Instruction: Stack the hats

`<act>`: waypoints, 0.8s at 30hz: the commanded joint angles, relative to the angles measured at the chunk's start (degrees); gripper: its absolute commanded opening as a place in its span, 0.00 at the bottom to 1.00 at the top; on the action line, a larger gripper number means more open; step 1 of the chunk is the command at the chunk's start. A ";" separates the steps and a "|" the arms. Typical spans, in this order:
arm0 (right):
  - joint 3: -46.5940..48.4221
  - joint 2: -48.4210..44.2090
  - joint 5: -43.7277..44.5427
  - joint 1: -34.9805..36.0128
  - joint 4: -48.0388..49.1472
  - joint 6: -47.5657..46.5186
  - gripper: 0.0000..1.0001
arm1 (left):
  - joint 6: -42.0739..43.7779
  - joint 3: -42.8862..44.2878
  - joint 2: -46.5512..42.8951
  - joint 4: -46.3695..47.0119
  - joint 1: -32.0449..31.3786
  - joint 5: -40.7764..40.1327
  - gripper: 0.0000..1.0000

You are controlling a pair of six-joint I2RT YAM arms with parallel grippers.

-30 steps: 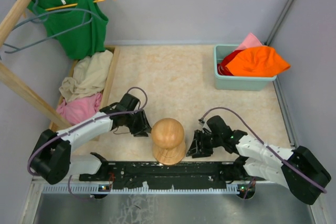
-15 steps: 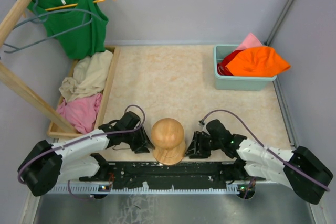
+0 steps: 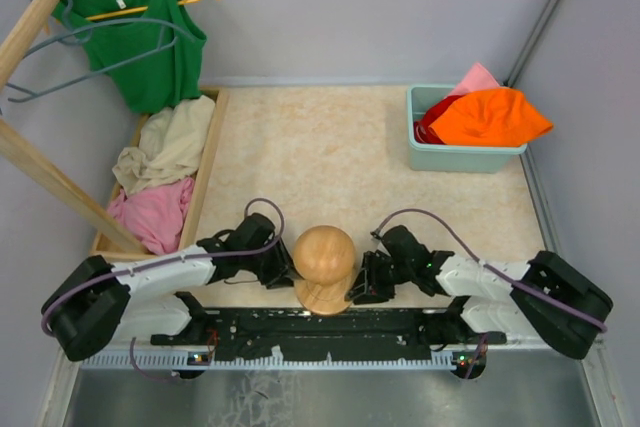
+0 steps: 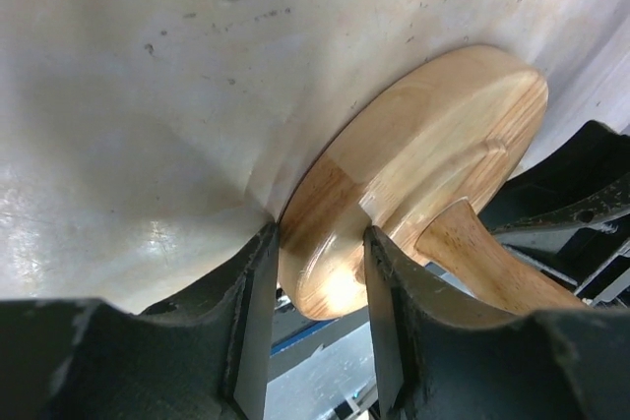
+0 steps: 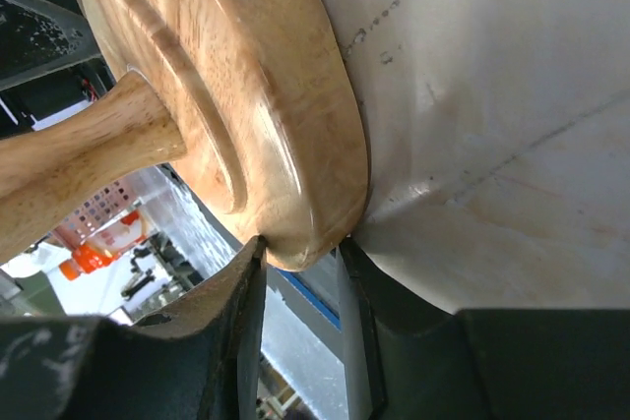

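Note:
An orange hat (image 3: 495, 115) lies on top of a red hat (image 3: 430, 127) and a pink hat (image 3: 476, 79) in the teal bin (image 3: 460, 159) at the far right. A wooden head stand (image 3: 323, 255) rests at the table's near edge between the arms. My left gripper (image 3: 285, 272) is part open around the left rim of its round base (image 4: 433, 154), one finger under the disc and one on top (image 4: 317, 243). My right gripper (image 3: 358, 285) pinches the right rim of that base (image 5: 266, 76), both fingers touching the wood (image 5: 300, 248). No beige hat shows.
A green tank top (image 3: 145, 42) hangs on a hanger at the back left. Below it a wooden tray (image 3: 212, 147) holds a beige cloth (image 3: 170, 142) and a pink cloth (image 3: 150, 212). Slanted wooden beams (image 3: 50, 182) cross the left side. The arms' base rail (image 3: 320, 332) runs along the near edge.
My left arm swung down toward the near edge and came onto the stand's base. My right gripper slid in slightly and narrowed its jaws onto the base rim.

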 commanded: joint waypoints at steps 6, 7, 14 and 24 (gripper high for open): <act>11.28 15.32 4.77 -0.88 8.26 -2.93 0.29 | 3.39 6.87 9.84 4.71 1.04 -7.08 0.46; 12.58 16.52 4.23 -1.86 7.75 -4.03 0.29 | 5.03 8.94 12.34 4.40 2.20 -6.37 0.46; 20.65 22.24 2.00 -11.52 2.87 -11.02 0.29 | 15.04 21.05 23.55 2.32 13.38 -0.75 0.47; 38.77 35.25 0.98 -19.25 -5.45 -18.47 0.29 | 20.20 35.45 36.60 2.32 20.97 2.83 0.47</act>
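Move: The round wooden base of the head-shaped stand sits between my two grippers, at about their height. Its middle is some 7 cm right of my left hand and about 3 cm back, and some 6 cm left of my right hand and roughly 2 cm ahead. Open table lies in front. The bin of hats is about 40 cm ahead of my right hand and 28 cm to its right; the rack's tray is roughly 27 cm ahead of my left hand and 34 cm to its left. With my fingers still straddling the base's rim from both sides, I push the stand forward over the open table, staying low. My left hand leads, going about 21 cm and tipping up by some 10 degrees; my right first presses in about 2 cm to the left, then follows some 15 cm forward. Neither gripper opens or closes. ##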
